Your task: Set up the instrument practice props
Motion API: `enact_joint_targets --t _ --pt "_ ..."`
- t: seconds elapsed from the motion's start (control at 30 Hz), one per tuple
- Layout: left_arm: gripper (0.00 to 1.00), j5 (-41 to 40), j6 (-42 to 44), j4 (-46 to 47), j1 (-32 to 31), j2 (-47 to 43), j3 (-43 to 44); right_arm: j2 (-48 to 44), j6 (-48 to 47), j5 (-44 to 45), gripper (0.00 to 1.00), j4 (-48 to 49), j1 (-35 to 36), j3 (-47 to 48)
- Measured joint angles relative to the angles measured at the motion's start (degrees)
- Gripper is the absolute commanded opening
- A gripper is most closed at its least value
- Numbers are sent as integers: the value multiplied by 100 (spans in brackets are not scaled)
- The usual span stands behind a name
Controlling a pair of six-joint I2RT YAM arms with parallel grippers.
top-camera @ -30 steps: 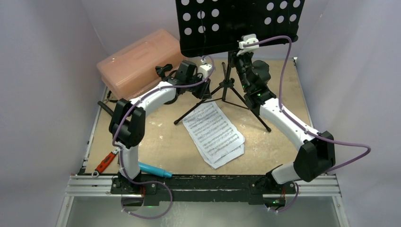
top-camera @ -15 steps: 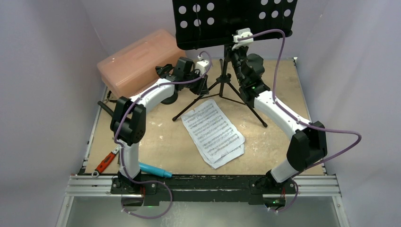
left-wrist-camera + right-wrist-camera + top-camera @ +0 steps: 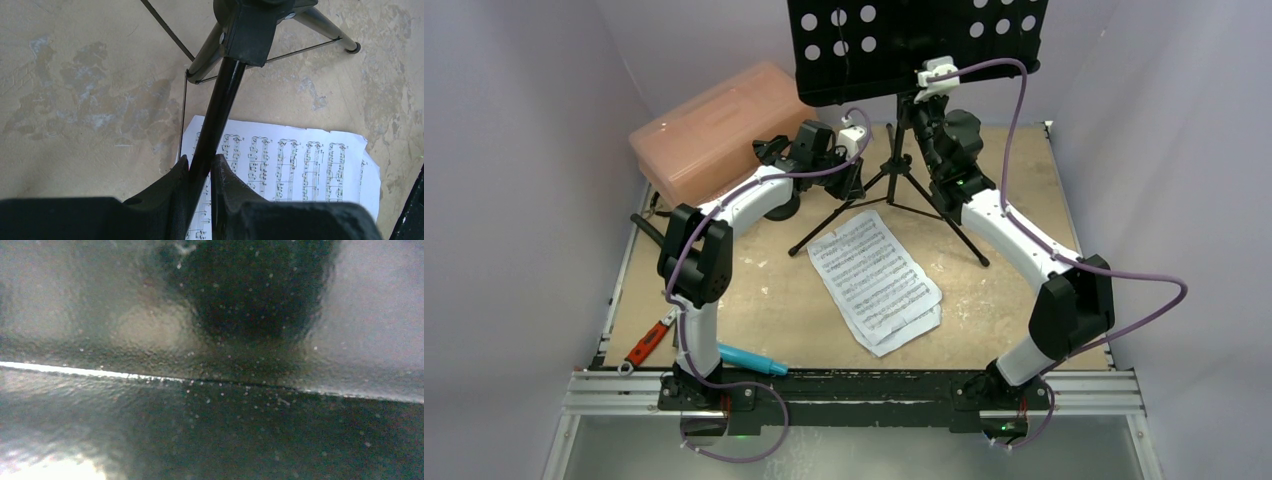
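The black music stand (image 3: 914, 45) stands at the back centre on its tripod legs (image 3: 944, 225). In the left wrist view my left gripper (image 3: 200, 167) is shut on a black tube of the stand (image 3: 222, 95) that runs down from the tripod hub (image 3: 250, 30). My right gripper (image 3: 929, 92) is at the stand's upright pole just under the desk; its wrist view shows only a blurred dark surface, fingers hidden. The sheet-music pages (image 3: 879, 280) lie flat in front of the tripod. The mic stand's round base (image 3: 782, 208) peeks out behind my left arm. The cyan microphone (image 3: 749, 360) lies by the left base.
A pink translucent box (image 3: 709, 130) sits at the back left, close behind my left wrist. A red-handled tool (image 3: 649, 342) lies at the left edge. Grey walls close in on the left, right and back. Purple cables hang off both arms.
Over the last second the stand's desk shifted up and left in the top view together with both grippers. Since half a second ago almost nothing has moved.
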Motion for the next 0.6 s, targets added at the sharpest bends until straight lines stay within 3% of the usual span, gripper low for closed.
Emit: enact_joint_targets --t 0.1,0.33,0.47,0.6 --pt "15 7 -7 4 0 0 0 -11 66 0 38 -63 -2 15" --pt "49 -31 -162 269 155 -11 2 -424 293 -251 60 -793 46 -63" --pt "60 -210 -289 577 289 -155 2 -874 494 -348 74 -1029 63 -389" --pt "66 -313 -417 960 354 -586 -87 -1296 719 -450 79 -1191 63 -726"
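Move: The music stand is already upright and held by both hands. Its near-left leg is between the left fingers, and the pole just under the desk is between the right fingers. From the left hand, the leg hub is about 5 cm ahead, 8 cm right and a little higher; the mic stand is some 16 cm left and level; the sheet music is about 19 cm back, 5 cm right and 12 cm lower. From the right hand, the desk's middle is roughly 5 cm ahead and 13 cm up. The music stand's leg and pole are let go almost together. The left fingers open off the leg, and that hand goes forward and slightly left, then mostly rises, about 7 cm up in all, its fingers tipping up a little. The right fingers open wide around the pole and back straight off it by some 6 cm, the wrist tipping slightly down and turning counter-clockwise. ##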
